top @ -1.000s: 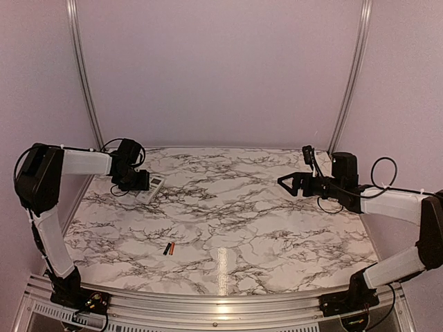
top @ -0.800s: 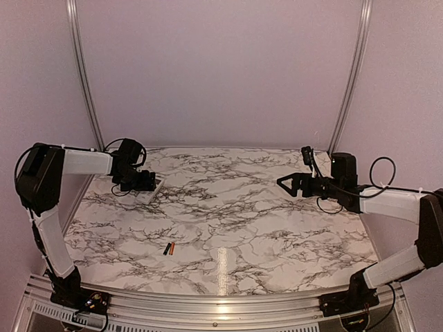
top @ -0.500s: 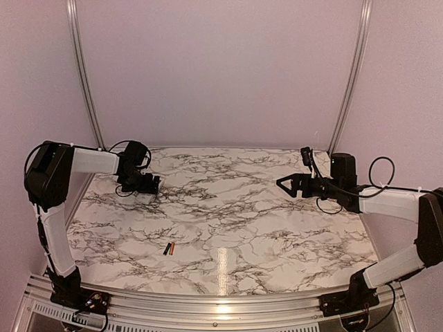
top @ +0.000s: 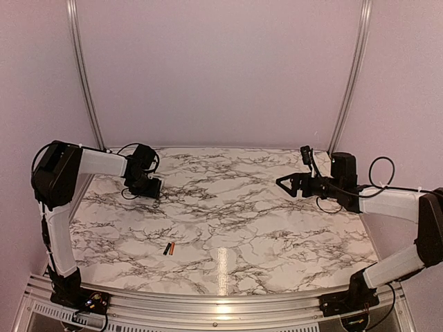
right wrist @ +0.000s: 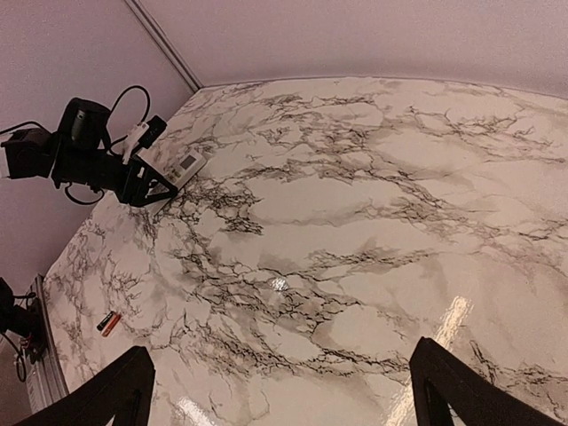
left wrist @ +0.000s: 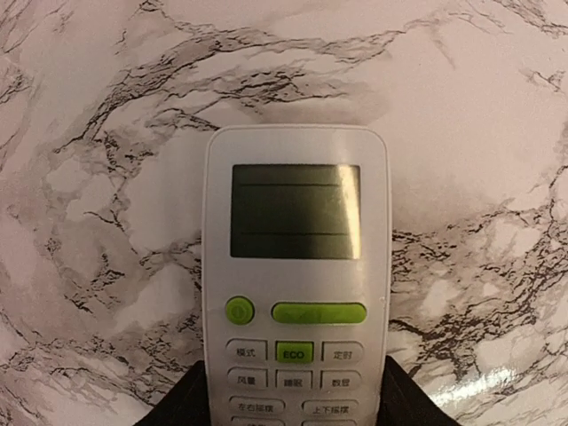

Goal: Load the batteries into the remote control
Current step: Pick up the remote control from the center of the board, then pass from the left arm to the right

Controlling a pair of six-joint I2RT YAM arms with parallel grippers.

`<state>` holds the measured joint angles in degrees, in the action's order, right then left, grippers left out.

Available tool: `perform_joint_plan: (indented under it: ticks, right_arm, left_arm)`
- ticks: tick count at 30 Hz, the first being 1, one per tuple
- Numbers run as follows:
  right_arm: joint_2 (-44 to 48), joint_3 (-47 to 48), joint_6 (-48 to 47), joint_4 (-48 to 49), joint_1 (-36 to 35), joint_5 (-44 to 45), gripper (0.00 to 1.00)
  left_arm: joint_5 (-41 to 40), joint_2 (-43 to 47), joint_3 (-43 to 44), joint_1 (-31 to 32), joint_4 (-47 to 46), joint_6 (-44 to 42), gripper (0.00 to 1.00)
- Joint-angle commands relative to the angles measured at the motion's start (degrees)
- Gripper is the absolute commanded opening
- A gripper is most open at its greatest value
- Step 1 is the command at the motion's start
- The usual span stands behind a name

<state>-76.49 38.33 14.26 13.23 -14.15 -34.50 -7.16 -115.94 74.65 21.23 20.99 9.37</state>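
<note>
The white remote control [left wrist: 295, 266] lies face up on the marble table [top: 228, 207], with its grey display and green buttons showing. My left gripper [left wrist: 295, 382] is shut on its lower half, a black finger [left wrist: 182, 404] pressed against each long side. In the top view the left gripper [top: 151, 187] sits at the table's far left and hides most of the remote. The batteries [top: 169, 248], one dark and one orange, lie side by side near the front, far from both grippers. My right gripper [top: 282, 182] hovers open and empty at the right.
The right wrist view shows the left gripper [right wrist: 146, 185] with the remote control [right wrist: 188, 163] and the batteries [right wrist: 108, 323] across the table. Walls close off the back and sides, and a metal rail [top: 208, 304] runs along the front edge.
My left gripper came down over the remote and closed on its sides. The right arm and the batteries stayed put.
</note>
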Motion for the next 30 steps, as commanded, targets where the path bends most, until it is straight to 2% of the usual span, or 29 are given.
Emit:
perform_joint_plan:
  ticks: [1, 4, 7, 9, 13, 18, 30]
  right_arm:
    - [-0.59, 1.89, -1.58, 1.66, 0.3, -0.88, 0.99]
    - [-1.51, 2.38, -0.68, 2.5, 0.33, -1.26, 0.99]
    - [-2.55, 2.31, 1.32, 3.53, 0.35, -2.26, 0.99]
    - [-3.37, 2.15, 2.72, 4.32, 0.27, -3.16, 0.99]
    - [-6.04, 2.85, 6.79, 4.88, -0.84, -4.09, 0.97]
    - [-9.86, 3.98, 12.53, 6.17, -2.75, -6.35, 0.91]
    - [-13.8, 6.06, 20.79, 10.4, -7.61, -9.9, 0.77]
  left_arm:
    - [2.94, -1.37, 1.0, 4.08, -0.7, -1.93, 0.55]
    - [5.48, -0.79, 1.57, 7.01, -1.83, -2.18, 0.47]
    - [10.18, 1.43, 1.7, 10.53, -3.93, -2.97, 0.44]
    - [13.84, 3.21, 1.67, 13.37, -5.62, -4.13, 0.43]
    - [14.66, 6.61, 1.35, 20.83, -9.21, -6.89, 0.44]
    - [13.34, 8.35, 2.7, 26.71, -12.65, -7.09, 0.43]
    - [3.34, 4.1, 11.61, 36.52, -9.82, -11.76, 0.43]
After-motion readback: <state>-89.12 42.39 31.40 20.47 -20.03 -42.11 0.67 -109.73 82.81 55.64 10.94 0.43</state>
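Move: The remote control is already between the left fingers, low at the table, its middle about at the hand point. It is headed for the open right gripper, roughly 50 cm to the left hand's right, 10 cm nearer the base and 16 cm higher; from the right hand the remote is thus 50 cm left, 10 cm ahead and 16 cm below. The two batteries lie some 22 cm back and 8 cm right of the left hand, on the table. The remote, still pinched in the left fingers, is carried right about 30 cm towards the right gripper, low over the table at first, then rising some 14 cm while drawing back as much. The left wrist turns clockwise and tilts its fingers up and outward. The right hand comes about 6 cm left to meet it, dipping slightly and tipping down, its fingers narrowing a little but still open. ##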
